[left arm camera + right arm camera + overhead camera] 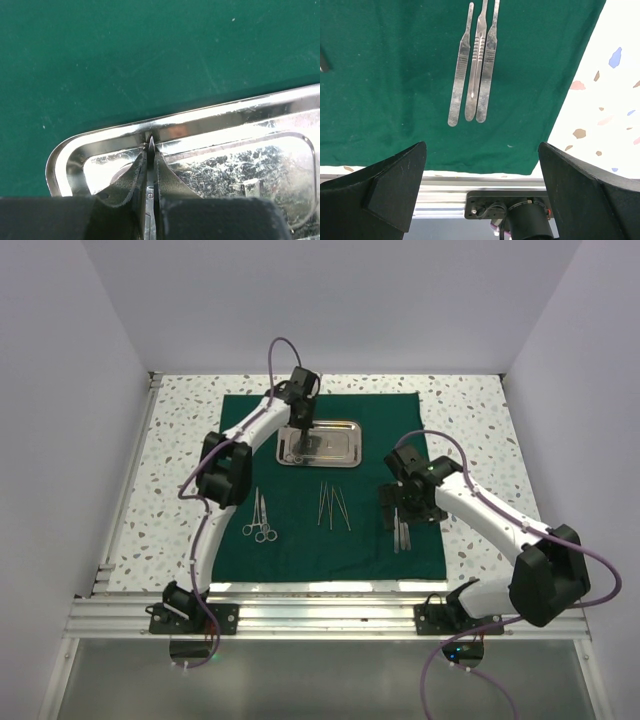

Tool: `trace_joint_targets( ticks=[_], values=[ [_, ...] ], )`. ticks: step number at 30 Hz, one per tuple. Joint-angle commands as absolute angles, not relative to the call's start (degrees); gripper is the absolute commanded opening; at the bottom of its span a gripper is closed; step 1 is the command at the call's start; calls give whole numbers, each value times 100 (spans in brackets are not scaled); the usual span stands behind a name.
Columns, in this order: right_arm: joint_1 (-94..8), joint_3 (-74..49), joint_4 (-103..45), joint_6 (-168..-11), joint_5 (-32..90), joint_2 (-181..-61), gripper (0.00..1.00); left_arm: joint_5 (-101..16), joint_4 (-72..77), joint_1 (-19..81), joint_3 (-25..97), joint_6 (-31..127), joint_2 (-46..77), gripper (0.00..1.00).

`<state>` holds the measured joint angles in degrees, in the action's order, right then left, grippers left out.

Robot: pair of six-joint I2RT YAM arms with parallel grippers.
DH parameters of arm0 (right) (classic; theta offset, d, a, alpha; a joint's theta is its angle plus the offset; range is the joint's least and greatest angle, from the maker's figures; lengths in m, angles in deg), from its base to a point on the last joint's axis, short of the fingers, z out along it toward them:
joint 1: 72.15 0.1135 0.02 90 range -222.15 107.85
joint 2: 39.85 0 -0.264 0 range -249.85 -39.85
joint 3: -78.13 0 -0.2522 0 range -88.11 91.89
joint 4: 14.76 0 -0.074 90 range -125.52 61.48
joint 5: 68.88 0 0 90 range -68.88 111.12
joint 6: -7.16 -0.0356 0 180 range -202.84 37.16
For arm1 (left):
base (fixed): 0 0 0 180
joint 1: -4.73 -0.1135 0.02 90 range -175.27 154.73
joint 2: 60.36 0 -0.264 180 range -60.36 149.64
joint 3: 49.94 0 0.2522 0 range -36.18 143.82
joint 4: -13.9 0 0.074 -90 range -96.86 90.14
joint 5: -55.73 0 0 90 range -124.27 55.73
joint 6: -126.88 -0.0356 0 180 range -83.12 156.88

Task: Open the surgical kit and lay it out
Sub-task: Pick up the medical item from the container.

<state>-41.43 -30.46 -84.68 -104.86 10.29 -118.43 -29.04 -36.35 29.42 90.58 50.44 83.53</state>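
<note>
The dark green drape lies spread flat on the table. The shiny steel tray sits on its far half. My left gripper is down in the tray's left end, shut on a slim silver scissor-like instrument whose tip touches the tray's rim. My right gripper is open and empty over the drape's right side, with both fingers wide apart. Three flat silver handles lie side by side ahead of it. Ring-handled instruments and thin tweezers lie in rows on the drape.
The speckled white table surrounds the drape. An aluminium rail with the arm bases runs along the near edge and shows in the right wrist view. White walls close in the far side and both flanks.
</note>
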Motion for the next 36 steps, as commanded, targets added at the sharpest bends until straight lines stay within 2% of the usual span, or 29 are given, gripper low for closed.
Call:
trace_joint_targets(
  ticks=[1, 19, 25, 31, 36],
  values=[
    [-4156, -2825, -8477, -10525, 1119, -11640, 97, -3041, -3967, 2881, 9100, 5191, 7807, 0],
    [-4165, -3115, -8275, -10596, 1365, -11201, 97, -2944, -3994, 2820, 7914, 5419, 6103, 0],
    [-4156, -3159, -8213, -10552, 1479, -11148, 97, -2804, -3985, 2820, 6553, 5612, 4899, 0],
    [-4147, -3203, -8152, -10490, 1602, -11104, 97, -2759, -3870, 2837, 4490, 5973, 3458, 0],
    [-4138, -3238, -8090, -10464, 1742, -11121, 97, -2812, -3731, 2872, 3336, 6324, 2481, 0]
  ],
)
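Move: The left fingers already hold the last scissors by the blades inside the metal tray, whose middle is about 5 cm right and 3 cm back. The two laid-out scissors, where this pair is being carried, lie some 24 cm back and 9 cm left, about 2 cm lower; the tweezers are about 22 cm back and 8 cm right. From the idle right hand those laid-out scissors are roughly 36 cm left, 8 cm ahead and 8 cm below. Still pinching the scissors by the blades, the left hand lifts them out of the tray, rising about 12 cm with only a small draw back at first. It then speeds up and swings back nearly 20 cm and left about 9 cm at that height, towards the laid-out scissors, fingers kept shut and turning slightly counter-clockwise. ##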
